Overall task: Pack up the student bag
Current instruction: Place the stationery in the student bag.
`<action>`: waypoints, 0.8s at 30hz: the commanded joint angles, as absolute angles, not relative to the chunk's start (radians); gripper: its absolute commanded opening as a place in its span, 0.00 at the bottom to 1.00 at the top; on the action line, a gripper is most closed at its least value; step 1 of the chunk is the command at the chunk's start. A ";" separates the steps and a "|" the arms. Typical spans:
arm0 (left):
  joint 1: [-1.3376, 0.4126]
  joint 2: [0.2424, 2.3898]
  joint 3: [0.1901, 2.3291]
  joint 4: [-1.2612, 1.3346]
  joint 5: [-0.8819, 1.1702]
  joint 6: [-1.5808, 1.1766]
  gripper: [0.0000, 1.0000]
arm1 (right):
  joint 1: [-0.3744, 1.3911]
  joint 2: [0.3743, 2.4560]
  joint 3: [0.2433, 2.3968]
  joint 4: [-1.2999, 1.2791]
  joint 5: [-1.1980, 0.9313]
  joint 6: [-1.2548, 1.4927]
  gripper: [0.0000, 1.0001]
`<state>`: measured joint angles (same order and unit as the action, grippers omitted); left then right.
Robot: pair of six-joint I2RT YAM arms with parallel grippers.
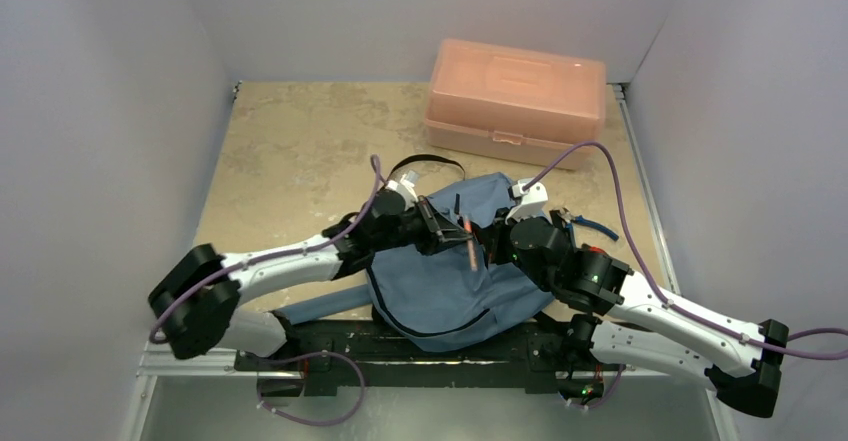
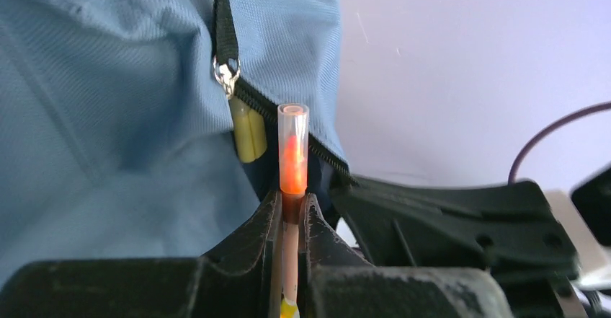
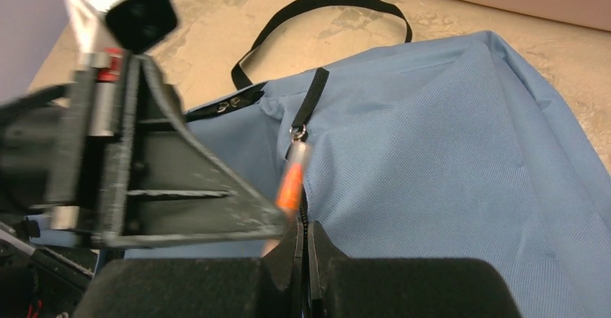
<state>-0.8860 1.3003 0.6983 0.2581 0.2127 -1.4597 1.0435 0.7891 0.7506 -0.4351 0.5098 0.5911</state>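
Note:
The blue-grey student bag lies between my arms at the near edge; it also shows in the left wrist view and the right wrist view. My left gripper is shut on an orange pen with a clear cap, its tip at the open zipper slot. A yellow item sits inside the slot. My right gripper is shut on the bag's zipper edge, right beside the pen.
A salmon-pink plastic box stands at the back right of the tan table. The bag's black carry loop lies on the table beyond the bag. Walls close in left, right and behind.

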 commanded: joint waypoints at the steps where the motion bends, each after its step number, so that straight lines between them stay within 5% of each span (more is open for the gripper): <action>1: -0.929 1.475 0.805 0.521 0.308 -1.595 0.00 | 1.051 0.757 0.788 -0.327 0.529 0.593 0.00; 24: -1.041 1.486 0.717 0.504 0.361 -1.662 0.00 | 1.051 0.743 0.786 -0.350 0.536 0.581 0.00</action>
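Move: The left hand holds the orange pen crosswise, just short of the bag opening, whose middle is roughly 5 cm to its right, 3 cm back and 3 cm below. The right fingertips are about 3 cm to its right, 1 cm ahead and 2 cm higher. The yellow highlighter already inside is some 7 cm to its right, 4 cm ahead and 6 cm down. From the right hand the opening's middle is about 4 cm back, 2 cm to its right and 5 cm below. The right hand keeps its pinch on the zippered edge, holding the bag open and shifting just over 1 cm to its right, while the left hand, still gripping the pen, seems to push against the bag. The left hand first goes about 5 cm right towards the opening, hangs there briefly, then draws about 5 cm back along it, turning some 10 degrees clockwise. ##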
